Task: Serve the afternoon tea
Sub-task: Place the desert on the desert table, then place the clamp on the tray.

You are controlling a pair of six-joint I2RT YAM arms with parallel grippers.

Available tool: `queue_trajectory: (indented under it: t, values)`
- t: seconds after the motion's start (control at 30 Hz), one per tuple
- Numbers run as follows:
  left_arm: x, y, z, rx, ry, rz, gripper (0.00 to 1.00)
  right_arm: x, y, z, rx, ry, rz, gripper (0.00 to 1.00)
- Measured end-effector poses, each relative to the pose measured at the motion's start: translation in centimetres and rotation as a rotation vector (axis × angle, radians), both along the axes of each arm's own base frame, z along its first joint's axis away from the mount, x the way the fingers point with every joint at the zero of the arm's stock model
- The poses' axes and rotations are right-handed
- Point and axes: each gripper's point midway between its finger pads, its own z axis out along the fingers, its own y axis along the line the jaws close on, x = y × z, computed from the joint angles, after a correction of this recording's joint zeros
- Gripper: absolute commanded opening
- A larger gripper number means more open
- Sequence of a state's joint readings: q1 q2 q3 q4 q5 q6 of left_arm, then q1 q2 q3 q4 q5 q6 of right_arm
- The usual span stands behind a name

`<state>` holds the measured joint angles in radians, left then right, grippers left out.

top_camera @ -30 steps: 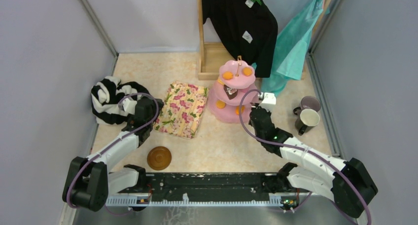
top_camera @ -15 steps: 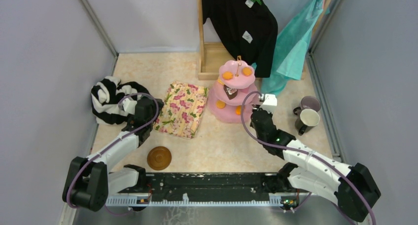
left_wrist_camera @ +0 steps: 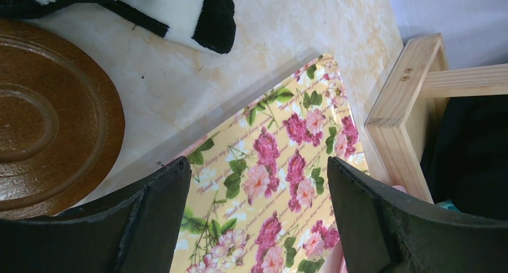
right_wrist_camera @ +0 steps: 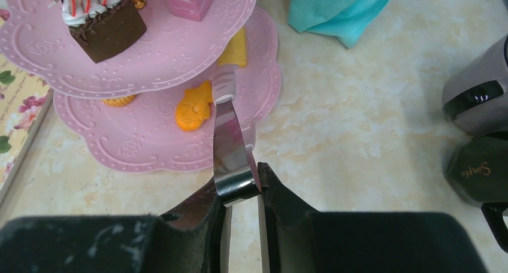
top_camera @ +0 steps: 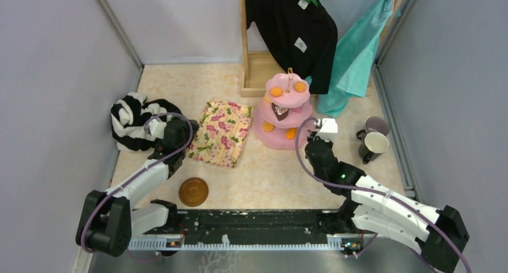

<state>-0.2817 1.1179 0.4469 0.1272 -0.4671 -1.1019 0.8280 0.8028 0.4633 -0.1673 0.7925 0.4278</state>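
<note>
The pink three-tier cake stand (top_camera: 281,114) stands mid-table with small orange pastries on it. In the right wrist view its lower tier (right_wrist_camera: 150,159) carries an orange fish-shaped pastry (right_wrist_camera: 193,108) and a yellow one (right_wrist_camera: 235,48), and a brown cake (right_wrist_camera: 108,21) sits on the tier above. My right gripper (right_wrist_camera: 242,177) is shut on shiny metal tongs (right_wrist_camera: 230,144), whose tip hangs just right of the orange pastry. The lilac mug (top_camera: 376,126) and the cream mug (top_camera: 374,144) stand at the right. My left gripper (left_wrist_camera: 259,171) is open over the floral board (left_wrist_camera: 269,183), beside a brown saucer (left_wrist_camera: 48,117).
A brown saucer (top_camera: 193,191) lies near the front edge. The striped garment (top_camera: 135,120) is bunched at the far left. A wooden rack (top_camera: 254,69) with a black top and a teal cloth (top_camera: 353,51) stands at the back. Grey walls close in both sides.
My right arm has drawn slightly back and to the right of the cake stand, still holding the tongs. The left arm has not moved.
</note>
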Motion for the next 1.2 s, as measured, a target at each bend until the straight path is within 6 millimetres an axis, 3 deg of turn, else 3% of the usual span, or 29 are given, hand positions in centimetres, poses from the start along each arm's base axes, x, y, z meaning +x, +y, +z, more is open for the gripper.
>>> queue_trajectory:
  t: [0.17, 0.4, 0.83, 1.2]
  values:
    - [0.0, 0.0, 0.2, -0.001, -0.005, 0.000, 0.89, -0.6, 0.4, 1.2, -0.008, -0.017, 0.017, 0.00]
    - [0.0, 0.0, 0.4, -0.004, -0.012, 0.000, 0.89, -2.1, 3.1, 3.1, -0.020, -0.052, 0.102, 0.00]
    - [-0.1, 0.0, 0.6, -0.003, -0.016, 0.000, 0.89, -4.9, 13.2, 3.9, -0.104, -0.068, 0.318, 0.00]
    - [-0.2, 0.3, 1.1, 0.001, -0.036, 0.016, 0.89, -4.2, 20.1, 6.2, -0.120, -0.123, 0.425, 0.00]
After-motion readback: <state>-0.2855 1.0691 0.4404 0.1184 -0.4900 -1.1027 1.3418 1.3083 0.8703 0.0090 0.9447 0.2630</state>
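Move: The flowered tray, now empty, is what the right hand with its tongs heads for: about 29 cm to its left, 9 cm ahead and some 13 cm below. Between them stands the tiered pink stand, its lower tier centred roughly 12 cm ahead and 9 cm left; the orange cookie on that tier is about 9 cm ahead and 7 cm left. From the left hand the tray lies some 12 cm right, 1 cm ahead and 9 cm down. Leftward, quickening after a slow start, the right hand sweeps about 20 cm across the front of the pink stand towards the flowered tray, also rising some 6 cm and drawing a little back early on. The wrist turns roughly 25 degrees counter-clockwise so the tongs swing round over the tray's side, while the fingers keep their grip on them. ##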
